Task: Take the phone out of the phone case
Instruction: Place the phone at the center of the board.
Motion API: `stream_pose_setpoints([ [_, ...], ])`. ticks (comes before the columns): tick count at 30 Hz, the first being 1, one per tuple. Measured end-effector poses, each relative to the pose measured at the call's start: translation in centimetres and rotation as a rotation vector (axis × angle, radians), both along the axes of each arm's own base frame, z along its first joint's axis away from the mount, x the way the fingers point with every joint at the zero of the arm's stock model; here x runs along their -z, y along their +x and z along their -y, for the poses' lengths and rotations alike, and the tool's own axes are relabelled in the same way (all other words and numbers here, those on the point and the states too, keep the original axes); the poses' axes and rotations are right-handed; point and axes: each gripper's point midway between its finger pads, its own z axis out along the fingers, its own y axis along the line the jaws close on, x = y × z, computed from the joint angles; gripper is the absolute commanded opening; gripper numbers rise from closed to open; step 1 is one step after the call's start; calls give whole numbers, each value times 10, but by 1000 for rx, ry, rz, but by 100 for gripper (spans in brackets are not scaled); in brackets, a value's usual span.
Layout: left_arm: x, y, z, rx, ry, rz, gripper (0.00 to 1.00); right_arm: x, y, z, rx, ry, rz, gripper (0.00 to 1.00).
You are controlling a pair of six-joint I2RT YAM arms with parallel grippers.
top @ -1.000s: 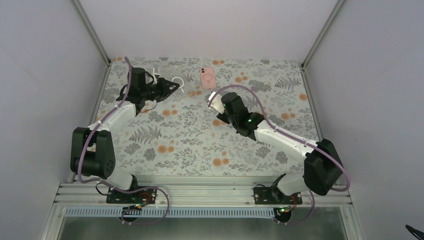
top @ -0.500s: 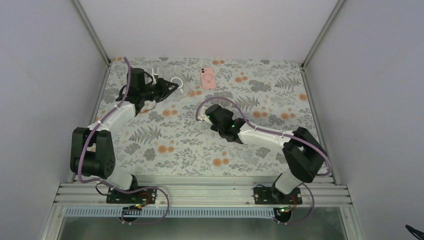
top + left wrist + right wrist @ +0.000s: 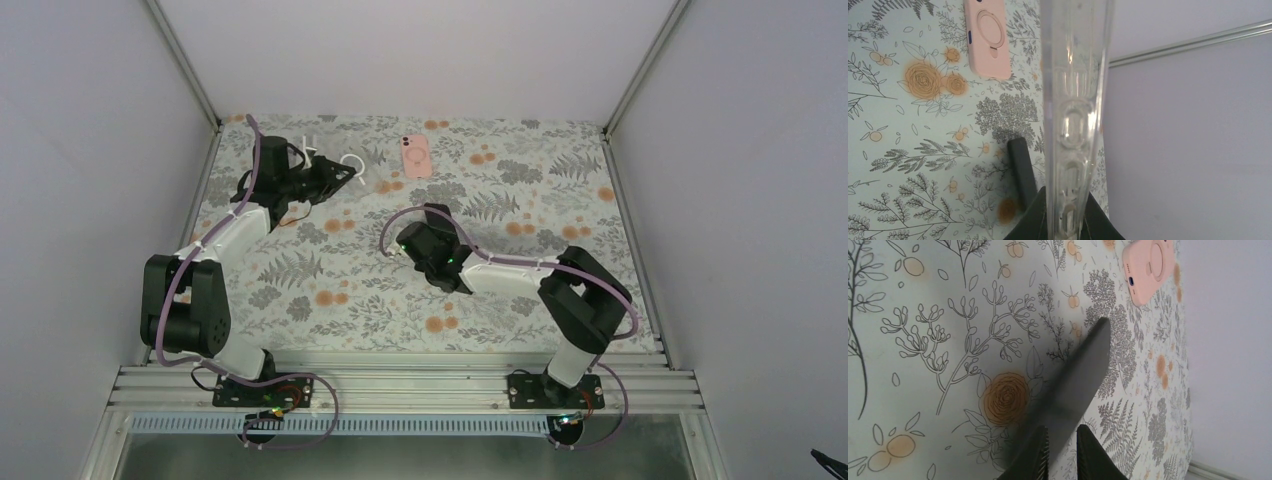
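Note:
My left gripper point(image 3: 345, 172) point(image 3: 1065, 200) is at the back left, shut on the clear phone case point(image 3: 1075, 100), which stands on edge between its fingers. The case point(image 3: 353, 163) shows there as a pale outline. My right gripper point(image 3: 398, 245) point(image 3: 1063, 432) is low over the middle of the floral cloth. The dark phone point(image 3: 1083, 370) runs out from between its jaws, blurred, leaning down toward the cloth. The jaws stand a little apart round the phone's near end.
A pink phone-shaped item with a ring point(image 3: 416, 155) point(image 3: 988, 40) point(image 3: 1150, 267) lies flat at the back centre. The dark phone point(image 3: 1020, 170) shows well beyond my left fingers. Grey walls close the floral cloth point(image 3: 330, 290) on three sides.
My right arm has folded in and swung left and nearer, bringing the phone down toward the cloth, and its jaws have parted slightly. The left arm has stayed still with the case.

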Motion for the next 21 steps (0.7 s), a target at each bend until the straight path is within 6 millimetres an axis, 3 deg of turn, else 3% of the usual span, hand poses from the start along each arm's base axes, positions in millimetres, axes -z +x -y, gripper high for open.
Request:
stream_pose_setpoints([
  [7, 0, 0, 0, -1, 0, 0, 2, 17, -1, -6, -12, -13, -18, 13],
  [11, 0, 1, -3, -7, 1, -1, 2, 29, -3, -9, -20, -19, -43, 18],
  [16, 8, 0, -6, -15, 3, -15, 2, 28, -7, -21, -29, 41, -96, 33],
  [21, 21, -6, -7, -12, 9, -35, 2, 3, -10, -37, -58, 169, -155, 53],
])
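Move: The phone, its left long side still tilted up between the right hand's slightly parted fingers, is bound for the board's centre by the pair of orange flowers, about 4 cm right of that hand, 2 cm ahead and 5 cm below. The pink phone lies some 24 cm ahead of the hand, 2 cm left and 5 cm below. From the left hand, the centre spot is roughly 20 cm right, 6 cm back and 18 cm below. The phone's raised left side is let down onto the board as the right hand sinks about 3 cm, drifting left; its fingers then spread to nearly half open and let go. The hand draws on left, nearly 4 cm in all, and climbs back up 3 cm, tilting its left side up and its tips further down. The left hand, keeping hold of the clear phone case, sinks about 2 cm near the end. ##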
